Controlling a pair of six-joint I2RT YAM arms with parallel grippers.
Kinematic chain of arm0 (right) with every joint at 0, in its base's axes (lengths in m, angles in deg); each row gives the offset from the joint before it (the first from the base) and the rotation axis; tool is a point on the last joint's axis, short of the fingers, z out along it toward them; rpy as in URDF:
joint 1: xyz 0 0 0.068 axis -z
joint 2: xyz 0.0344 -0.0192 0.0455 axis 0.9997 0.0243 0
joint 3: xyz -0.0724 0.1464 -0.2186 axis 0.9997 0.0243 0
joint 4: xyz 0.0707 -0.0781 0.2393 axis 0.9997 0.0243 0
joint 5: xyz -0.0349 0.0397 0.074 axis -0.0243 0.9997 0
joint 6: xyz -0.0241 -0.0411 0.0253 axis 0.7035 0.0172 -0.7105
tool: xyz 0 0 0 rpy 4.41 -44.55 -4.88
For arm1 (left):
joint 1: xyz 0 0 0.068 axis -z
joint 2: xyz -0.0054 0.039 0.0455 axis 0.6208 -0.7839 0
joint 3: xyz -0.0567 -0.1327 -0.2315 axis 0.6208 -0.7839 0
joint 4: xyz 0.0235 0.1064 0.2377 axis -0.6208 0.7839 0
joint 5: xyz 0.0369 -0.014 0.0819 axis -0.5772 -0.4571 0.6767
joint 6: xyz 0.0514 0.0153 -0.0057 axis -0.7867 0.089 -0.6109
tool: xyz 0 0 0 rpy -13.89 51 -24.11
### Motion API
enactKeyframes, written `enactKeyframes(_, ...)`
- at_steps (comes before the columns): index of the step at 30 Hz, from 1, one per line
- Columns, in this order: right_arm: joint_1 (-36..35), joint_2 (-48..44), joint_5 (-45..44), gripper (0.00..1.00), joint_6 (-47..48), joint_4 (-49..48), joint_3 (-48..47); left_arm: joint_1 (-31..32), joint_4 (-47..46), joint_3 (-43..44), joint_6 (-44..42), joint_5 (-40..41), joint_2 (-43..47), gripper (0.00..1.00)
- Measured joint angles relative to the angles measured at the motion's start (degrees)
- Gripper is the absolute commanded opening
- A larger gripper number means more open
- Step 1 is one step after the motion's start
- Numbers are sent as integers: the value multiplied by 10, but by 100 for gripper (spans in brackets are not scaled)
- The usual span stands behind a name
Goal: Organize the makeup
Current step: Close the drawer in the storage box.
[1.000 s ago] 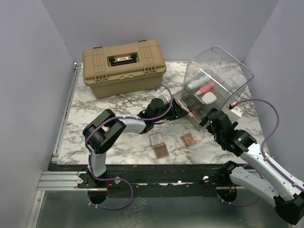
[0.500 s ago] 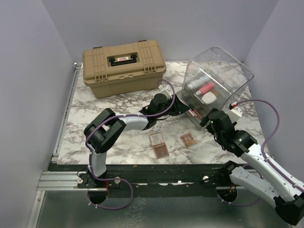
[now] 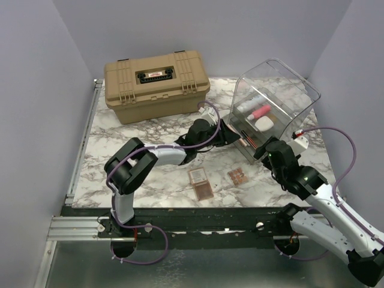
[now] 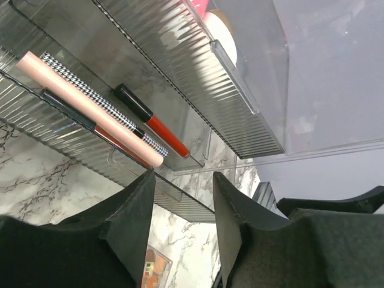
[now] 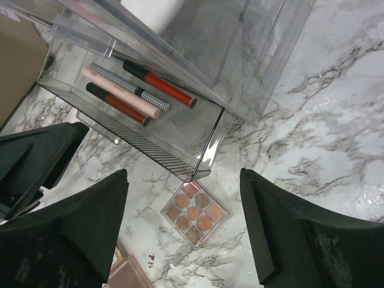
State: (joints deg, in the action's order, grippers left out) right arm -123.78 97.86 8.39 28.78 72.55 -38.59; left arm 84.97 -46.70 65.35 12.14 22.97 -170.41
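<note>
The clear bin's (image 3: 282,84) lower grey drawer (image 4: 198,207) stands pulled out. In it lie thin pencils: a pale pink one (image 4: 90,111), a checked one, and two red and black ones (image 4: 153,121). My left gripper (image 4: 183,201) is open right at the drawer's front edge, with nothing between its fingers. My right gripper (image 5: 183,201) is wide open above a small square eyeshadow palette (image 5: 195,213) on the marble, just in front of the drawer (image 5: 138,138). One more palette lies to the left. The upper level holds a white tube (image 3: 249,103), a pink tube (image 3: 260,111) and a white oval piece (image 3: 264,123).
A large tan hard case (image 3: 156,84) stands shut at the back left of the marble table (image 3: 120,162). Grey walls close in both sides. The two grippers (image 3: 223,135) (image 3: 263,153) flank the open drawer closely.
My left gripper has risen a little, still at the drawer's front. My right gripper's fingers have narrowed slightly and it has barely shifted.
</note>
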Motion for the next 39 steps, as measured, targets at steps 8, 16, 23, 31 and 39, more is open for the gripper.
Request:
enactKeyframes(8, 0, 5, 0, 81, -2, 0, 0, 0, -2, -28, -4, 16, 35, 43)
enactKeyframes(16, 0, 2, 0, 80, -2, 0, 0, 0, 3, -34, 7, 23, 3, 41)
enactKeyframes(23, 0, -1, 0, 81, -2, 0, 0, 0, 4, 0, 7, 23, -30, 31)
enactKeyframes(31, 0, -3, 0, 81, -2, 3, 0, 0, 1, 41, 21, 24, -60, 12)
enactKeyframes(39, 0, -4, 0, 81, -3, 3, 0, 0, -9, 75, 43, 24, -91, 11)
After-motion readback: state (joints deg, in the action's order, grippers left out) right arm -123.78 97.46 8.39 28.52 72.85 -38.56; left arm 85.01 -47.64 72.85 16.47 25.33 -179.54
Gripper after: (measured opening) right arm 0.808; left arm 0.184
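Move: The handle in the middle of the open drawer's front wall is almost at the left fingertips, about 1 cm ahead, 1 cm to the right and 2 cm lower. The pens in the drawer lie some 3 cm ahead, 2 cm right and 4 cm below; the white sponge in the upper tray is about 5 cm ahead and 9 cm right, roughly level in height. The palette lies about 11 cm back, 1 cm right and 7 cm down. From the idle right hand the handle is some 9 cm left, 2 cm ahead and 6 cm below. The left hand first eases a little over 1 cm up and to its left, off the drawer front, then sinks some 4 cm to come lower against the front wall at its handle. From there it pushes forward and to the right by about 5 cm, driving the drawer towards the storage box while its half-open fingers narrow to a small gap around the handle and the wrist barely turns. ##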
